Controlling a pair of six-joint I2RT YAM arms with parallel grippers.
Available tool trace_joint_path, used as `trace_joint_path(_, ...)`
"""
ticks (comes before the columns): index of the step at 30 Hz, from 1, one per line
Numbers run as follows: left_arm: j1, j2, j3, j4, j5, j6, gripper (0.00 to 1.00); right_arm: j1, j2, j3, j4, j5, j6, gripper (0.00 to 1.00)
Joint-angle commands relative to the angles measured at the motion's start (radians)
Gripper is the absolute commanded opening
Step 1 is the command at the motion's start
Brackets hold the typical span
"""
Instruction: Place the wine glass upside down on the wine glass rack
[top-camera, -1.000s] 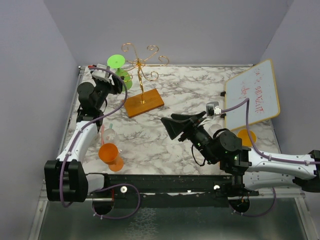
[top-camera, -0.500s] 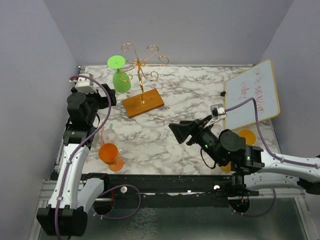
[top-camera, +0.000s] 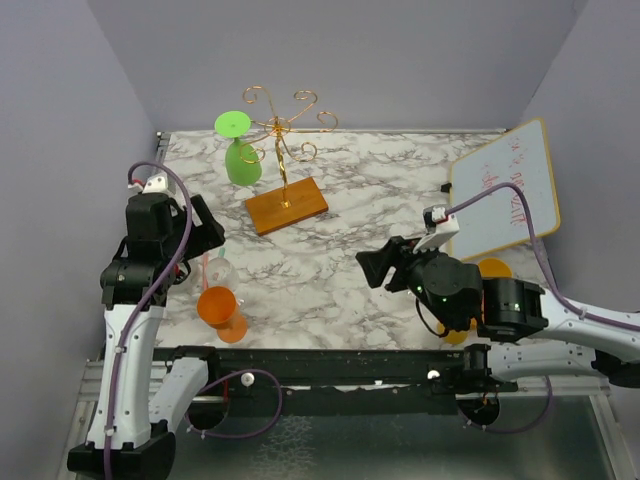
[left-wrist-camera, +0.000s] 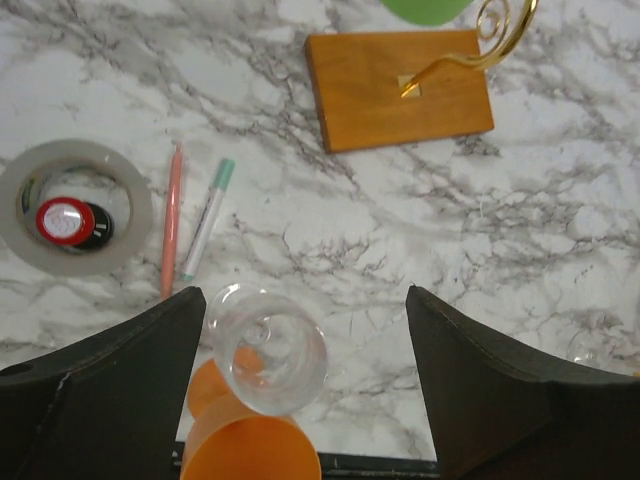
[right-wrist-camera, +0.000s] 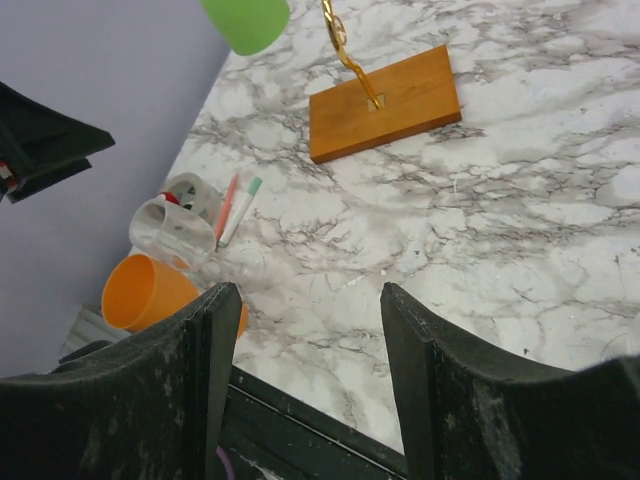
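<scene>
The gold-wire wine glass rack (top-camera: 283, 125) stands on its orange-brown wooden base (top-camera: 287, 205) at the back left. A green wine glass (top-camera: 240, 150) hangs from it upside down, foot on top. My left gripper (top-camera: 207, 232) is open and empty, nearer and left of the rack. In the left wrist view this gripper (left-wrist-camera: 305, 295) hovers over a clear wine glass (left-wrist-camera: 268, 350) and an orange wine glass (left-wrist-camera: 250, 450). My right gripper (top-camera: 378, 268) is open and empty over mid-table, and in the right wrist view it (right-wrist-camera: 310, 290) faces the rack base (right-wrist-camera: 385, 102).
A tape roll (left-wrist-camera: 75, 205) with a red-capped item inside, an orange pen (left-wrist-camera: 172, 220) and a teal-tipped marker (left-wrist-camera: 208, 218) lie left of the glasses. A whiteboard (top-camera: 505, 190) leans at the right, with another orange glass (top-camera: 493, 272) in front of it.
My left gripper has drawn back from the rack toward the near left, leaving the green glass hanging there. The right arm has pulled back to the right.
</scene>
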Motion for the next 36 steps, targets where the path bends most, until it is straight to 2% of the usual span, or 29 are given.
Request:
trace_joint_path(1,-0.001,-0.011,-0.013,-0.184,0.044,-0.024,0.80,0.006,0.051,0.047,-0.128,0.043,0.034,0.64)
trace_joint_path(5,-0.010,0.004,-0.021,-0.203,0.095,-0.013,0.71,0.006,0.124,0.068,-0.155,0.033,0.049,0.64)
trace_joint_path(8,-0.044,0.021,0.002,-0.223,0.101,-0.013,0.51,0.006,0.202,0.104,-0.227,0.068,0.114,0.64)
trace_joint_path(11,-0.084,0.053,0.028,-0.259,0.092,-0.006,0.42,0.004,0.268,0.108,-0.227,0.079,0.139,0.64)
trace_joint_path(18,-0.130,0.100,-0.031,-0.267,0.097,0.003,0.46,-0.040,0.363,0.090,-0.100,-0.016,0.091,0.64)
trace_joint_path(24,-0.130,0.161,-0.068,-0.255,0.035,0.018,0.37,-0.123,0.406,0.041,0.027,-0.155,0.054,0.64)
trace_joint_path(27,-0.130,0.181,-0.071,-0.232,0.055,0.018,0.31,-0.158,0.418,0.018,0.084,-0.211,0.055,0.64)
trace_joint_path(32,-0.131,0.219,-0.061,-0.223,0.083,0.047,0.21,-0.182,0.433,0.010,0.128,-0.252,0.065,0.64)
trace_joint_path(36,-0.133,0.240,-0.065,-0.223,0.111,0.063,0.19,-0.188,0.438,0.005,0.148,-0.255,0.083,0.64)
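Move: The clear wine glass stands upright below the open left gripper, its middle about 5 cm back, 1 cm to the right and 19 cm down. The orange glass is about 7 cm nearer the base than the clear one and 2 cm to its left. The white marker lies some 2 cm ahead, 1 cm left and 27 cm below; the tape roll is 3 cm ahead, 12 cm left and 25 cm down. From the right gripper the clear glass is about 3 cm ahead, 26 cm left and 24 cm below. Bring the left gripper down about 10 cm to the clear glass's rim, first easing back and then right some 4 cm each before the main drop. Tip its fingers some 30 degrees further down and close them from wide to nearly shut astride the rim's right wall, one inside the mouth. Meanwhile lower the empty, part-open right gripper and swing it left and a little forward towards the glass. ##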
